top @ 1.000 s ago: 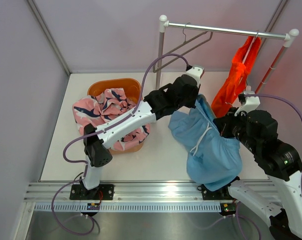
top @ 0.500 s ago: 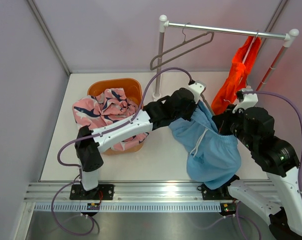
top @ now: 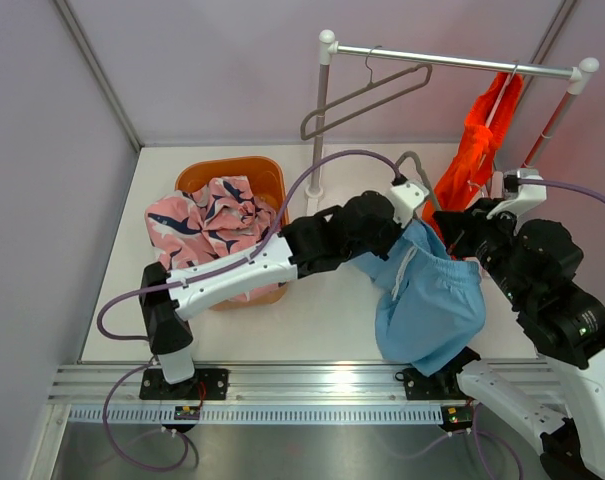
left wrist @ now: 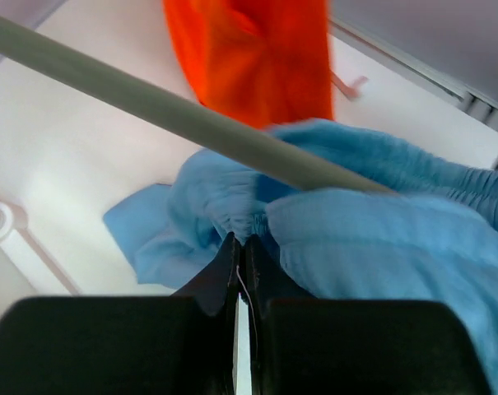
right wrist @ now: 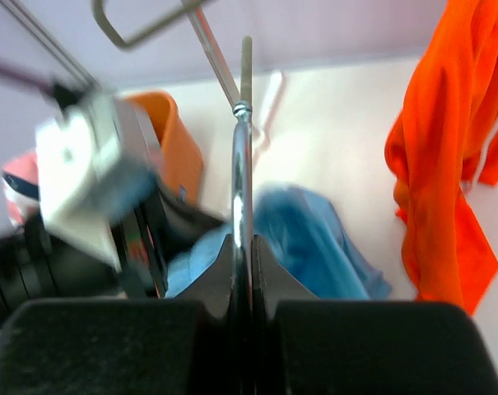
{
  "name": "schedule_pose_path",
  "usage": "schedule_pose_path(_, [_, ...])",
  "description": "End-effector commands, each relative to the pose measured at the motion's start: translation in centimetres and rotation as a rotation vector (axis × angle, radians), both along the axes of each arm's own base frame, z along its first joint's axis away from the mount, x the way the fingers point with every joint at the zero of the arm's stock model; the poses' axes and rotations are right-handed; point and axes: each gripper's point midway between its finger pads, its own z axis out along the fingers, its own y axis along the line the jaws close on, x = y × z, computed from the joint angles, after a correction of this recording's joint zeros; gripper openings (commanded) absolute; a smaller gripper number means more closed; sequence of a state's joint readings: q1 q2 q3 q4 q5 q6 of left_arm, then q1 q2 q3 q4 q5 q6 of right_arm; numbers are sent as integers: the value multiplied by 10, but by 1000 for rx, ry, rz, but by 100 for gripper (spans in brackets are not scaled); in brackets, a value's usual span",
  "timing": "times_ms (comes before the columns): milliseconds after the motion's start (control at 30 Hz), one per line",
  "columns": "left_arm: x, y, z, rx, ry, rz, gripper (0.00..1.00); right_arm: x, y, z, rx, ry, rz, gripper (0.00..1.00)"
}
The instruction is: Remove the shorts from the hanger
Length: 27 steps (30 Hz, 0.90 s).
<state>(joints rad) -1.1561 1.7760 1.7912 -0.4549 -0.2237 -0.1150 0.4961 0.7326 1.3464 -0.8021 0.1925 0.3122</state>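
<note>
The light blue shorts with a white drawstring hang bunched between my two grippers, above the table. My left gripper is shut on a gathered fold of their waistband. A grey hanger bar crosses just above the blue cloth. My right gripper is shut on that hanger's chrome hook, with blue cloth below it. The orange shorts hang from the rail at the right. The pink patterned shorts lie in the orange basket.
A white-posted clothes rail spans the back, carrying an empty grey hanger. Its left post stands just behind the left arm. Purple cables loop above both arms. Grey walls close in the left and right sides.
My left gripper has moved nearer with the blue waistband, dragging the shorts along. The right arm has risen slightly, and the grey hanger corner now shows between the grippers.
</note>
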Motion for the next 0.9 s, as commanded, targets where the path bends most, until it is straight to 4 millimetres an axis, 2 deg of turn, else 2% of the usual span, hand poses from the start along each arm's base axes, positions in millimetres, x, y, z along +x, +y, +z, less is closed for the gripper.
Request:
schedule_pose_path(0, [-23, -3, 28, -25, -48, -70, 0, 0, -2, 73, 160, -232, -22, 0])
schedule_pose_path(67, [-26, -3, 21, -4, -49, -86, 0, -1, -2, 77, 172, -238, -20, 0])
schedule_pose_path(133, [-39, -3, 28, -42, -54, -130, 0, 0, -5, 80, 168, -247, -34, 0])
schedule_pose_path(200, [-56, -5, 38, -73, -70, -169, 0, 4, -7, 80, 161, -248, -56, 0])
schedule_pose_path(233, [-64, -2, 51, -96, -85, -192, 0, 6, -8, 82, 160, -255, -64, 0])
schedule_pose_path(333, [-105, -4, 73, -125, -130, -345, 0, 19, -9, 77, 141, -248, -102, 0])
schedule_pose_path(367, [-135, -7, 78, -136, -138, -449, 0, 25, -9, 72, 125, -236, -120, 0])
schedule_pose_path(433, [-166, -1, 91, -149, -185, -576, 0, 33, -11, 71, 113, -239, -145, 0])
schedule_pose_path(467, [-193, -1, 96, -163, -184, -672, 0, 40, -10, 67, 97, -227, -157, 0])
schedule_pose_path(533, [-212, 8, 99, -147, -181, -750, 0, 48, -14, 66, 77, -221, -199, 0])
schedule_pose_path(667, [-248, 31, 120, -172, -163, -915, 0, 71, -16, 70, 43, -195, -274, 0])
schedule_pose_path(733, [-251, 38, 131, -195, -183, -914, 0, 77, -15, 72, 27, -186, -287, 0])
schedule_pose_path(833, [-236, 53, 162, -271, -249, -809, 0, 86, -14, 78, 14, -173, -308, 0])
schedule_pose_path(867, [-221, 58, 172, -287, -285, -721, 0, 88, -13, 82, 18, -175, -305, 0])
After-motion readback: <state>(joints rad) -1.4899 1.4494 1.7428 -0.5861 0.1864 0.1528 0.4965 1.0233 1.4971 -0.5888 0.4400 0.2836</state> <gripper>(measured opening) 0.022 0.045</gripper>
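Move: My left hand already pinches the blue shorts' waistband, their body hanging about 6 cm back, 4 cm right and 12 cm below; the hanger's middle, in my right fingers, is some 7 cm to its right, level fore and aft and perhaps 7 cm above. The orange basket lies about 38 cm left, 13 cm ahead, 22 cm below. From my right hand the rail is roughly 23 cm ahead, 13 cm up; the red shorts 18 cm ahead, 5 cm right, 12 cm below. I pull the blue shorts off the hanger's near end: my left hand keeps its pinch on the waistband and draws back about 23 cm, slowly at first and then fast, rising as it goes and swinging some 45 degrees clockwise. My right hand keeps hold of the hanger, lifts it a few centimetres, then carries it 9 cm forward towards the rail. ##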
